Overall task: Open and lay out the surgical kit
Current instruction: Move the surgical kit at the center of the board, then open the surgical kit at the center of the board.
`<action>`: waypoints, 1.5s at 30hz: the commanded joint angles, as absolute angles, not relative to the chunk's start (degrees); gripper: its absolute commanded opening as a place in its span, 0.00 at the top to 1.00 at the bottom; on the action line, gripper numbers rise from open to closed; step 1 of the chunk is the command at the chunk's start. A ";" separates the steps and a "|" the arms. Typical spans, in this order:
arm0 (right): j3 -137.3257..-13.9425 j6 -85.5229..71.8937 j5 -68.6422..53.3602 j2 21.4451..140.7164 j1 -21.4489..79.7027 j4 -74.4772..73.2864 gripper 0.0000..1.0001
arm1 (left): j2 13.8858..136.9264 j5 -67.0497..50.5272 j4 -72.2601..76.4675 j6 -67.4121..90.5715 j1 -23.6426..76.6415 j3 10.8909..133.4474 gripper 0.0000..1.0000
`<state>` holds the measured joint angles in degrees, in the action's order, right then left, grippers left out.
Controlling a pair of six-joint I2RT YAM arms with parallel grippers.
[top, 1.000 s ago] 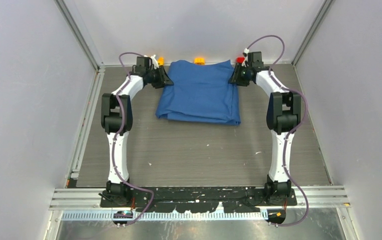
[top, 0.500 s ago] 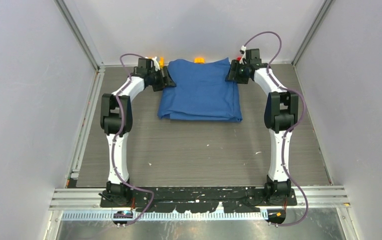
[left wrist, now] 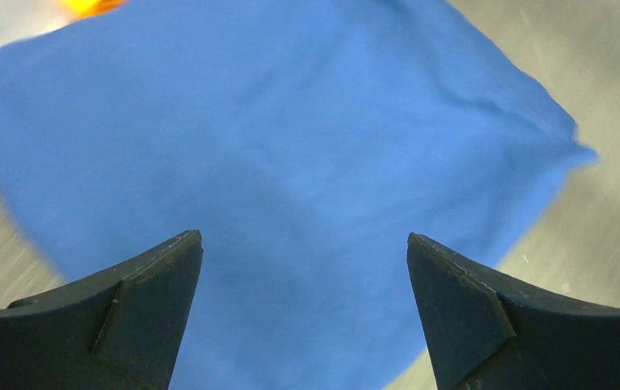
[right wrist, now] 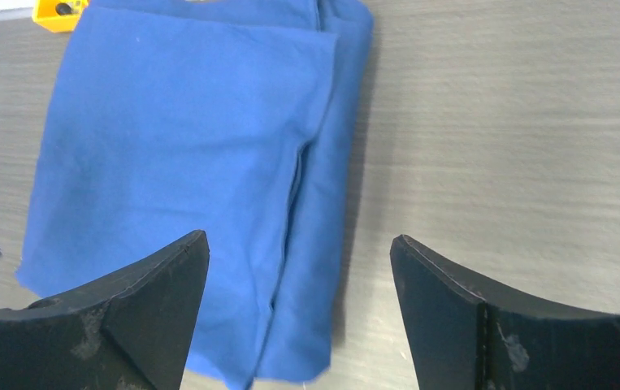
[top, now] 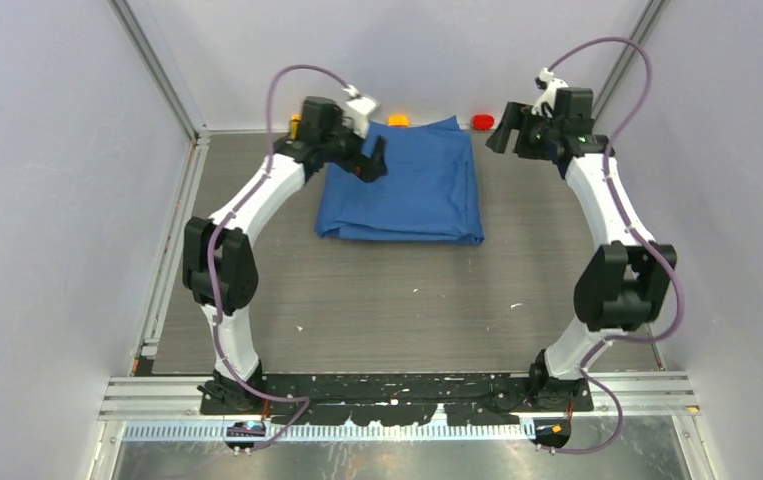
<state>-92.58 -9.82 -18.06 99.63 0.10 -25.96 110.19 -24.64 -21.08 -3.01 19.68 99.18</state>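
Note:
The blue cloth wrap (top: 405,185) lies folded shut at the back middle of the table; it also shows in the left wrist view (left wrist: 282,154) and the right wrist view (right wrist: 184,162). Tray, pan, scissors, forceps and packets are hidden. My left gripper (top: 375,160) is open and empty, raised over the wrap's back left part. My right gripper (top: 505,128) is open and empty, raised above the table just right of the wrap's back right corner. In the right wrist view the wrap's folded edges run between the fingertips (right wrist: 176,268).
An orange block (top: 398,121) and a red block (top: 482,122) sit against the back wall; a yellow block (top: 295,122) peeks out behind the left arm. Grey walls close in on three sides. Bare table (top: 407,300) lies in front of the wrap.
Both arms have lifted off the wrap's back corners. The left gripper moved right over the wrap; the right gripper moved up and to the right. The wrap stayed folded.

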 commanded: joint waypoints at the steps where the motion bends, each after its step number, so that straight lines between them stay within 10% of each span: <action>1: -84.51 -6.31 -19.87 92.27 -2.85 -26.76 0.14 | 110.09 -27.40 -31.70 -24.11 29.51 100.42 0.02; 18: -67.07 -5.14 -25.15 81.49 -10.41 -28.65 0.17 | 126.11 -23.22 -35.61 -28.74 44.30 114.91 0.19; 27: -66.30 -5.22 -25.42 82.46 -10.50 -28.63 0.17 | 125.43 -25.84 -36.78 -27.70 44.32 114.36 0.58; 32: -66.64 -5.15 -25.81 83.72 -10.54 -29.29 0.18 | 125.62 -25.01 -38.58 -26.98 44.22 115.57 0.98; 45: -69.23 -3.24 -27.35 82.90 -10.41 -29.75 0.18 | 102.15 -17.13 -32.59 -2.46 18.78 102.08 1.00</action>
<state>-66.06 -5.04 -25.65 84.40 -10.46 -30.57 117.34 -21.34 -35.42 -12.91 33.19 108.64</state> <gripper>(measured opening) 0.818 0.022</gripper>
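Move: The loose near-right corner of the surgical kit's top flap lies about 18 cm to the left hand's right, 12 cm back and 11 cm below. The kit's middle is some 6 cm right, 2 cm back and 13 cm below. At the far edge, the yellow block is roughly 19 cm ahead and 5 cm right, the red block 20 cm ahead and 26 cm right. For the right hand, that flap corner is some 12 cm back, 8 cm left and 13 cm down. The left fingers shut on the kit's loose flap corner after the open hand sweeps right, back and down across the kit, turning about 40 degrees clockwise; still pinching, they pull it left, forward and up roughly 12 cm, turning partly back. The empty right hand, fingers open, draws back about 12 cm, sinking and easing right. ##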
